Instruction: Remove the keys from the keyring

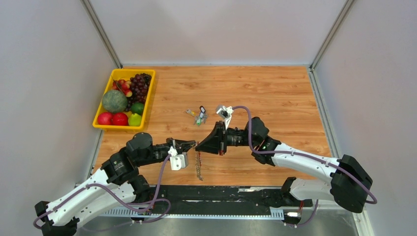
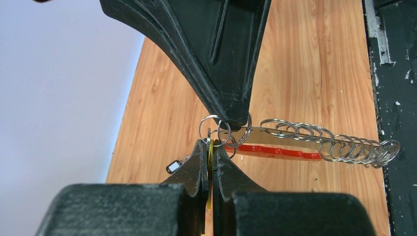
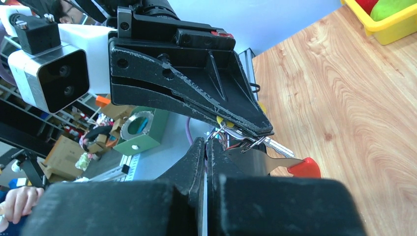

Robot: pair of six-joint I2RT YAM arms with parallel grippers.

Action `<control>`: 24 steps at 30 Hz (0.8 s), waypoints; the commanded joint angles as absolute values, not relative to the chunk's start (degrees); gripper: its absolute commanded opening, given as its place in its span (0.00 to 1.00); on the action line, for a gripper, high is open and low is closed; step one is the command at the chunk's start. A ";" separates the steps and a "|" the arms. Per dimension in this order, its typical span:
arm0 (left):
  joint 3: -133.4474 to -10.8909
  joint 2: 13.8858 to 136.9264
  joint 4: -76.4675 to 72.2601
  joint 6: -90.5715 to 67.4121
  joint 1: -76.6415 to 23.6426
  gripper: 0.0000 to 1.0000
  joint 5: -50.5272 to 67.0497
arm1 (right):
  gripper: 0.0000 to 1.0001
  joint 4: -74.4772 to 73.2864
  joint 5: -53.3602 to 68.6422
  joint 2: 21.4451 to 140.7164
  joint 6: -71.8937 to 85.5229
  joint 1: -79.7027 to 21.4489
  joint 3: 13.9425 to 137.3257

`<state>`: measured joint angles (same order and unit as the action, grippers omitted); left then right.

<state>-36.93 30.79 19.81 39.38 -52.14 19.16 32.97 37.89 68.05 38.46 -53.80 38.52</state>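
My two grippers meet tip to tip above the near middle of the table. The left gripper (image 1: 193,145) (image 2: 212,144) is shut on a flat key (image 2: 210,162) with a yellow head, whose silver blade (image 3: 278,144) pokes out past the jaws. The right gripper (image 1: 198,146) (image 3: 207,144) is shut on the near end of the keyring (image 2: 279,150), a flat metal strip with a red edge. Several silver split rings (image 2: 346,148) line the strip. In the top view the keyring (image 1: 198,166) hangs down below the fingertips. Other keys lie on the wood behind the grippers.
A small cluster (image 1: 199,115) with green, black and yellow bits lies on the wood behind the grippers. A yellow tray (image 1: 149,97) of fruit stands at the back left. A black rail (image 1: 221,192) runs along the near edge.
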 commanded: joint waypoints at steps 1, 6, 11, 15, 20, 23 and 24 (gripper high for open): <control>-37.37 31.41 21.34 40.07 -52.13 0.00 19.81 | 0.00 49.07 35.34 65.22 44.98 -53.32 37.87; -37.36 31.46 21.44 40.16 -52.19 0.00 20.00 | 0.00 56.98 30.98 64.80 49.74 -52.10 34.77; -37.36 31.55 21.48 40.24 -52.21 0.00 20.25 | 0.00 65.86 24.44 65.40 55.20 -51.78 31.09; -37.34 31.69 21.52 40.32 -52.20 0.00 20.50 | 0.00 71.19 20.25 65.74 57.56 -51.82 28.65; -37.34 31.97 21.56 40.36 -52.19 0.00 20.99 | 0.00 74.22 16.55 65.59 58.89 -51.94 27.20; -37.35 32.17 21.69 40.42 -52.21 0.00 21.11 | 0.00 74.23 14.93 65.48 59.17 -51.88 26.90; -37.35 32.21 21.68 40.42 -52.21 0.00 21.12 | 0.00 74.11 14.64 65.46 59.23 -51.87 26.81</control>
<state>-36.91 32.08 21.41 39.97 -52.14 20.12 67.11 19.00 66.83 57.01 -52.12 27.03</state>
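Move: From the right gripper, shut on a ring of the bunch, the yellow-headed key clamped in the left fingers is about 2 cm to the left, 1 cm ahead and 1 cm below; it sits right between the left pads. The red-edged keyring hangs some 4 cm back and 6 cm below the right hand, in line sideways. Loose keys lie on the table about 21 cm ahead, 1 cm to the right and 25 cm below. Keep the left gripper shut on the yellow-headed key, letting it rise 1 cm and then sink about 2 cm, while you draw the right gripper away from it, shut throughout: up about 6 cm, forward and to the right, speeding up at the end. Roll the right wrist some 25 degrees, left side rising, and swing it clockwise; its fingertips come free of the ring. ##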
